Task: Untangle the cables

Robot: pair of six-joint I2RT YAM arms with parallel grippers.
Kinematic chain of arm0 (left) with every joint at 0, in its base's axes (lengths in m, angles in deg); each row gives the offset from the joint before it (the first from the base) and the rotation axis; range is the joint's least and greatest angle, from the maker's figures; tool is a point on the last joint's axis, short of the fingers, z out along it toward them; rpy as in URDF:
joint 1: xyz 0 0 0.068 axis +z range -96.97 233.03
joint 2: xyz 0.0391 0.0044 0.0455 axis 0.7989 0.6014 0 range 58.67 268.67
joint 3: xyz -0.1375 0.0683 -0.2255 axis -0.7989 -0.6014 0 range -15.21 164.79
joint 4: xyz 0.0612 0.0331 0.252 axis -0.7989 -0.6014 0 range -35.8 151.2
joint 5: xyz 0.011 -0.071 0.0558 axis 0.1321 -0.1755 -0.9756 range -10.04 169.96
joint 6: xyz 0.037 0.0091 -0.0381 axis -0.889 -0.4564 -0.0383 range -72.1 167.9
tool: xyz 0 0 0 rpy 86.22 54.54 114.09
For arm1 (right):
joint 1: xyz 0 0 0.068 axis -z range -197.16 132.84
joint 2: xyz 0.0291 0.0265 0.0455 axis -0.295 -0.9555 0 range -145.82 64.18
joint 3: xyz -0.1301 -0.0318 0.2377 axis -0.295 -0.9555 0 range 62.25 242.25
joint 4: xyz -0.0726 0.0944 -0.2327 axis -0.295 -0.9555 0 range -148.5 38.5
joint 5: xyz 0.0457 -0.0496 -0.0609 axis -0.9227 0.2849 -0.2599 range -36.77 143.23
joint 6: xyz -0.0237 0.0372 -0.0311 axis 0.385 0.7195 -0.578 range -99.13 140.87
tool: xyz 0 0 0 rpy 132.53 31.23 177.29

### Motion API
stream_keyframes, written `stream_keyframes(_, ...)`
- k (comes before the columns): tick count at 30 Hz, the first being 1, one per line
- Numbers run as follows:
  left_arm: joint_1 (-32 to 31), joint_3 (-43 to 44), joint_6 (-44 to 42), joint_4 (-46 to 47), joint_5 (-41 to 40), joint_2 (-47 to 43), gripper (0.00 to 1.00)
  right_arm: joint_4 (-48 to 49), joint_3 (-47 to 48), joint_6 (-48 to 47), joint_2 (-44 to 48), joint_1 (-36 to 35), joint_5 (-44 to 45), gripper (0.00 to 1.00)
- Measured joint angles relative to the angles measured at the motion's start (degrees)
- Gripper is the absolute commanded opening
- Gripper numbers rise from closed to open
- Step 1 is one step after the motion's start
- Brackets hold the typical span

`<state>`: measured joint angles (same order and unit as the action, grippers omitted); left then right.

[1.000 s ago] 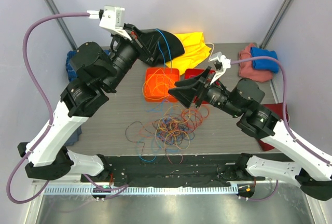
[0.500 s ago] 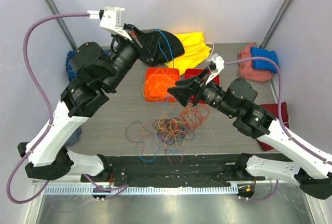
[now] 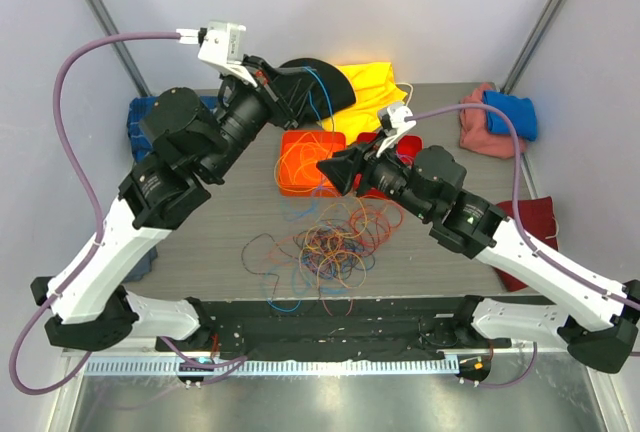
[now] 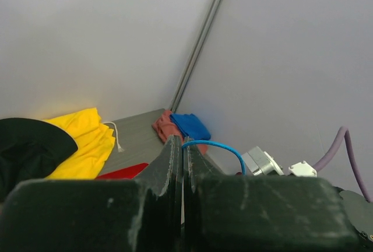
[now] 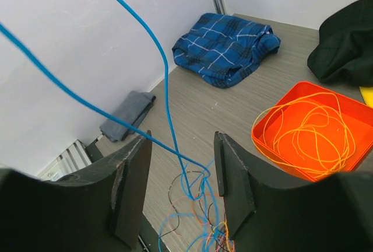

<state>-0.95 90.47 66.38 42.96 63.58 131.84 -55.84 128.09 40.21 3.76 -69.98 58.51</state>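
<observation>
A tangle of thin cables (image 3: 335, 242) in orange, blue, purple and red lies on the grey table near the front. My left gripper (image 3: 300, 87) (image 4: 183, 141) is raised at the back, shut on a blue cable (image 4: 224, 145) that hangs down (image 3: 320, 102) towards the tangle. My right gripper (image 3: 326, 168) (image 5: 182, 147) is open above the table. Two strands of the blue cable (image 5: 165, 77) run between its fingers without touching them. An orange cable (image 5: 309, 141) lies coiled in an orange tray (image 3: 290, 184) (image 5: 262, 141).
Yellow cloth (image 3: 370, 92) and black cloth (image 3: 335, 80) lie at the back. A blue plaid cloth (image 5: 224, 48) and a grey cloth (image 5: 125, 115) are on the left. Pink and blue cloths (image 3: 490, 117) and a dark red cloth (image 3: 535, 217) are on the right. A red tray (image 3: 383, 140) is beside the orange one.
My right gripper has moved left and towards the back, so the blue strands are now between its fingers. The left gripper, still shut on the blue cable, has barely moved.
</observation>
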Motion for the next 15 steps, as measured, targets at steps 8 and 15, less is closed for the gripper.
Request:
stream_keyframes(8, 0.0, -3.17, 0.98, 0.39, 0.57, -1.92, 0.0, 0.5, 0.0, -0.5, -0.39, 0.0, 1.01, 0.1)
stream_keyframes(15, 0.0, -7.63, 0.9, 0.61, -1.27, -4.42, 0.0, -0.24, 0.0, -1.38, 2.45, 0.0, 3.87, 0.01)
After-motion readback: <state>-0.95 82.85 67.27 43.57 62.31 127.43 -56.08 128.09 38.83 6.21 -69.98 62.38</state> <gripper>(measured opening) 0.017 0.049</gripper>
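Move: The blue cable already runs between the right gripper's open pads, within about 1 cm of their middle. From the right gripper, the tangle lies some 35 cm below, roughly 2 cm back and 3 cm right; the orange bin is about 19 cm ahead, 3 cm left and 35 below, the red bin 19 ahead, 16 right and as low. From the left gripper, which holds the cable higher up, that stretch lies about 18 cm down, 4 cm right and 1 cm back. Close the right gripper from just over half open until it pinches the blue cable hanging between its pads, keeping it nearly in place. Once it is almost shut, draw it about 2 cm to the right and a little over 1 cm up. Meanwhile lower the left gripper about 3 cm towards the right one, easing slightly left at the end, fingers still shut on the cable. ##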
